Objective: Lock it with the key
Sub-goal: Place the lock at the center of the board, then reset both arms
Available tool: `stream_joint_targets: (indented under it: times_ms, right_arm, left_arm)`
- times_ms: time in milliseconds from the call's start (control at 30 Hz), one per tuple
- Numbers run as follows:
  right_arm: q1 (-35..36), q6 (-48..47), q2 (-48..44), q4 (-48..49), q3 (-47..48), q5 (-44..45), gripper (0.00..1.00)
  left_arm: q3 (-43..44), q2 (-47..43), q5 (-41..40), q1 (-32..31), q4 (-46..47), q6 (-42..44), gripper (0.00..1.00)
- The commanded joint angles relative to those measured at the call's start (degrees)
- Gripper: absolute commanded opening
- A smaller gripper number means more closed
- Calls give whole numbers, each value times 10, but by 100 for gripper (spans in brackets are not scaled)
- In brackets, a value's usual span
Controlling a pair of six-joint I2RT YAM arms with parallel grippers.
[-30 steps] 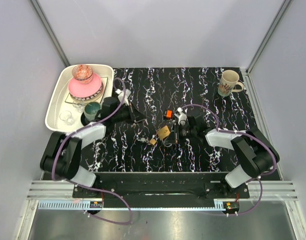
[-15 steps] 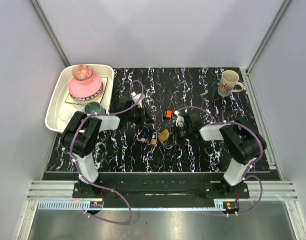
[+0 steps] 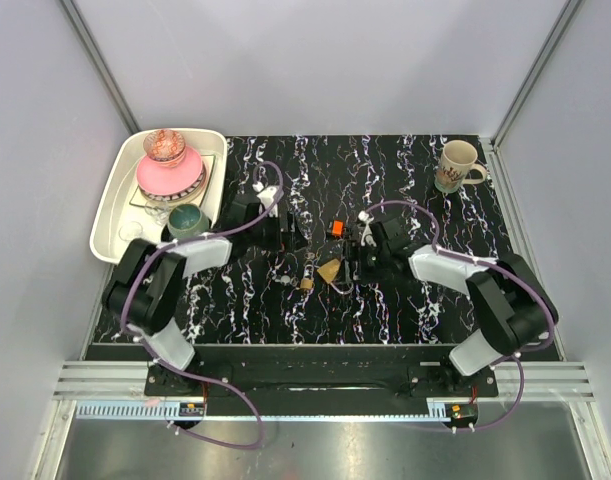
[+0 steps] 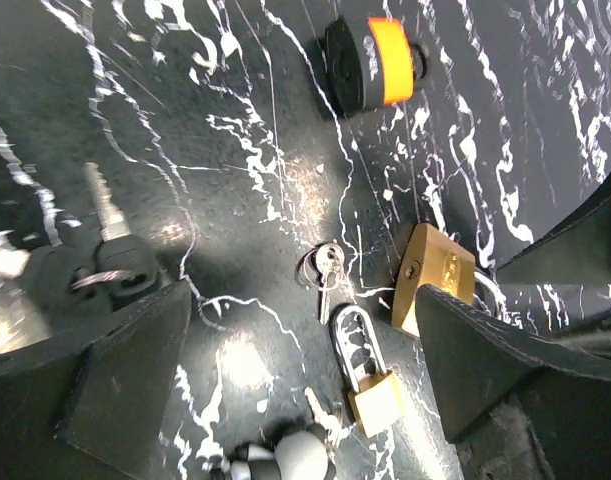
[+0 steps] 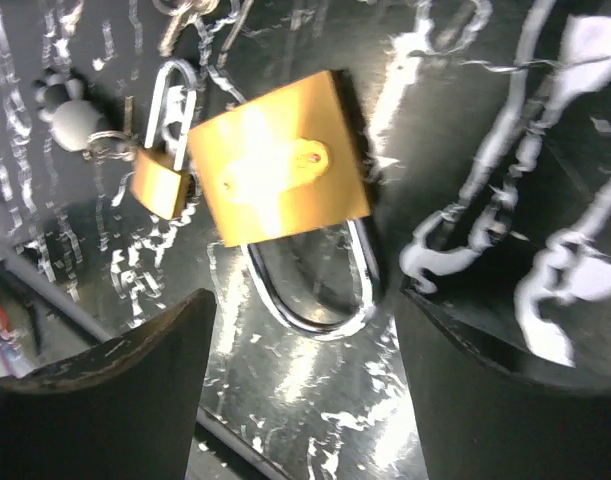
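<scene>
The black object with its orange band (image 4: 385,62) lies on the black marbled table, apart from both grippers. A large brass padlock (image 3: 330,270) lies flat, and its steel shackle (image 5: 315,285) points in between my right fingers without touching them. A small brass padlock (image 4: 373,392) (image 5: 160,175) lies just left of it. My right gripper (image 3: 353,262) (image 5: 300,400) is open right over the large padlock. My left gripper (image 3: 290,238) (image 4: 305,370) is open above the small padlock and a ring of small keys (image 4: 325,265), holding nothing.
A white tray (image 3: 110,215) at the left holds a pink bowl, a glass and a green cup (image 3: 185,217). A mug (image 3: 455,165) stands at the back right. Black-headed keys (image 4: 110,255) lie by my left finger. A grey paw-shaped fob (image 5: 70,110) lies near the small padlock.
Both grippers have gone from shut to open. My left gripper has come down toward the padlocks. The large padlock now lies free in front of my right fingers.
</scene>
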Motion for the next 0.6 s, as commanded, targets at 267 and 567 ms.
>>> stream_joint_targets:
  times_ms: [267,567]
  right_arm:
    - [1,-28,-153,-83,11,228,100]
    - [0,-29,-266,-39,12,286,100]
  left_arm:
    - [-128,-399,-270,-1,0,90,99]
    - [-132,-517,-294,0,-64,90,99]
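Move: The brass lock, already lying free on the board, is about 4 cm to the right hand's left, 2 cm ahead and 3 cm below it. The small padlock lies 11 cm to that hand's left, level with it, and the orange-banded case 13 cm ahead and 4 cm left. From the left hand the brass lock lies some 9 cm right, 6 cm back and 5 cm lower; the black keys are roughly 4 cm left and 3 cm ahead. The brass lock is left on the board as both open, empty hands withdraw. The right hand backs off to the right, then climbs faster, about 9 cm up in all and drifting forward, its fingers spreading fully while tipping up and turning clockwise. The left hand lifts quickly, nearly 20 cm, swinging left away from the lock, its wide-open fingers tilting up some 35 degrees and turning counter-clockwise. ##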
